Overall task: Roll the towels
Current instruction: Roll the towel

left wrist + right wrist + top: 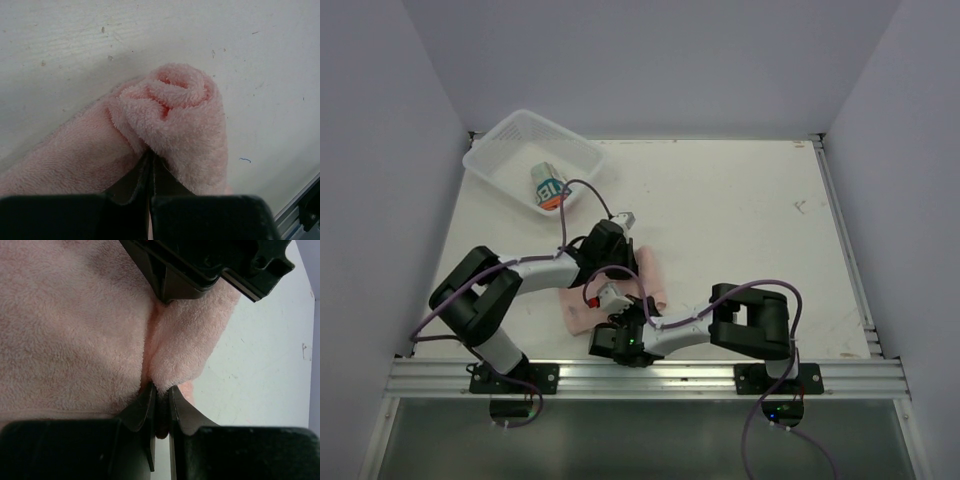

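The pale pink towel [650,280] lies on the table near the front, partly rolled; its spiral end [175,100] shows in the left wrist view. My left gripper [150,154] is shut, and its tips press into the crease beside that roll, with no cloth visible between the fingers. From the near side, my right gripper [162,387] is shut on a fold of the pink towel [75,330]. The left gripper [165,297] faces it across the same crease. In the top view both grippers, left [617,272] and right [625,312], meet over the towel. The printed towel [548,187] lies rolled in the basket.
The white mesh basket [495,160] stands at the back left corner. Raised rails run along the table's right edge [850,260] and front edge [650,375]. Bare table [740,210] lies to the right of the pink towel and behind it.
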### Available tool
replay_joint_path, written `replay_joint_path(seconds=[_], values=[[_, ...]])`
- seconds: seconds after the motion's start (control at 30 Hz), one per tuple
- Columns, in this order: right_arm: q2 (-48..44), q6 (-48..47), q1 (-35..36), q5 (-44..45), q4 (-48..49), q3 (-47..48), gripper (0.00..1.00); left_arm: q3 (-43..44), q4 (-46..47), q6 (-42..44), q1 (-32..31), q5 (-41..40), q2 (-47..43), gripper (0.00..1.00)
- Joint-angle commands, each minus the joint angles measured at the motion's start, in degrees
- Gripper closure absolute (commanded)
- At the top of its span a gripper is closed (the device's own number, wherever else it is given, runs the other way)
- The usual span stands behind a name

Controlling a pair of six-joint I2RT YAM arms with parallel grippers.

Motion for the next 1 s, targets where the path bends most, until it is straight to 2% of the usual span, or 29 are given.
replay_joint_path(seconds=[0.0, 0.2, 0.33, 0.5, 0.7, 0.97], values=[[3.33, 1.82, -1.55, -7.47, 4.45, -1.08, 1.0, -0.33, -2.49, 2.44, 0.74, -1.86, -2.98, 0.98], [3.95, 1.38, -2.16, -8.34, 5.59, -0.73, 1.0, 0.72, -7.13, 3.85, 2.41, -4.32, -5.53, 0.88], [4.47, 1.03, -2.43, -8.96, 6.12, -0.47, 1.0, 1.95, -11.52, 5.08, 3.2, -7.65, -8.16, 0.85], [5.0, 1.03, -2.34, -9.31, 5.94, -0.11, 1.0, 2.92, -13.56, 5.08, 5.14, -7.83, -10.54, 0.85], [4.91, 1.38, -2.34, -9.4, 6.03, -0.46, 1.0, 1.07, -3.46, 4.03, 6.28, -2.04, -16.78, 0.82], [5.18, 1.12, -2.6, -9.84, 6.47, -0.64, 1.0, -0.59, 9.89, 0.78, 6.37, 9.21, -13.98, 0.72]])
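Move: Tucked against the pink towel's roll, the shut left fingers have its middle about 3 cm to their right and 2 cm back, at about their own height; the towel's flat part centres some 8 cm left and 8 cm back. The right hand already pinches the roll's near end, with the roll's middle about 5 cm ahead and the flat part about 12 cm to the left. From the left hand, the rolled towel in the basket lies about 19 cm ahead and 20 cm left. Sweeping low to the left over the flat part, away from the roll, the left hand goes about 5 cm while its fingers begin to part. It then lifts clear of the towel, rising some 11 cm in all and coming forward and back to the right, fingertips tilting up, open about a quarter. The right hand keeps its pinch on the roll's near end, edging about 1 cm forward. ##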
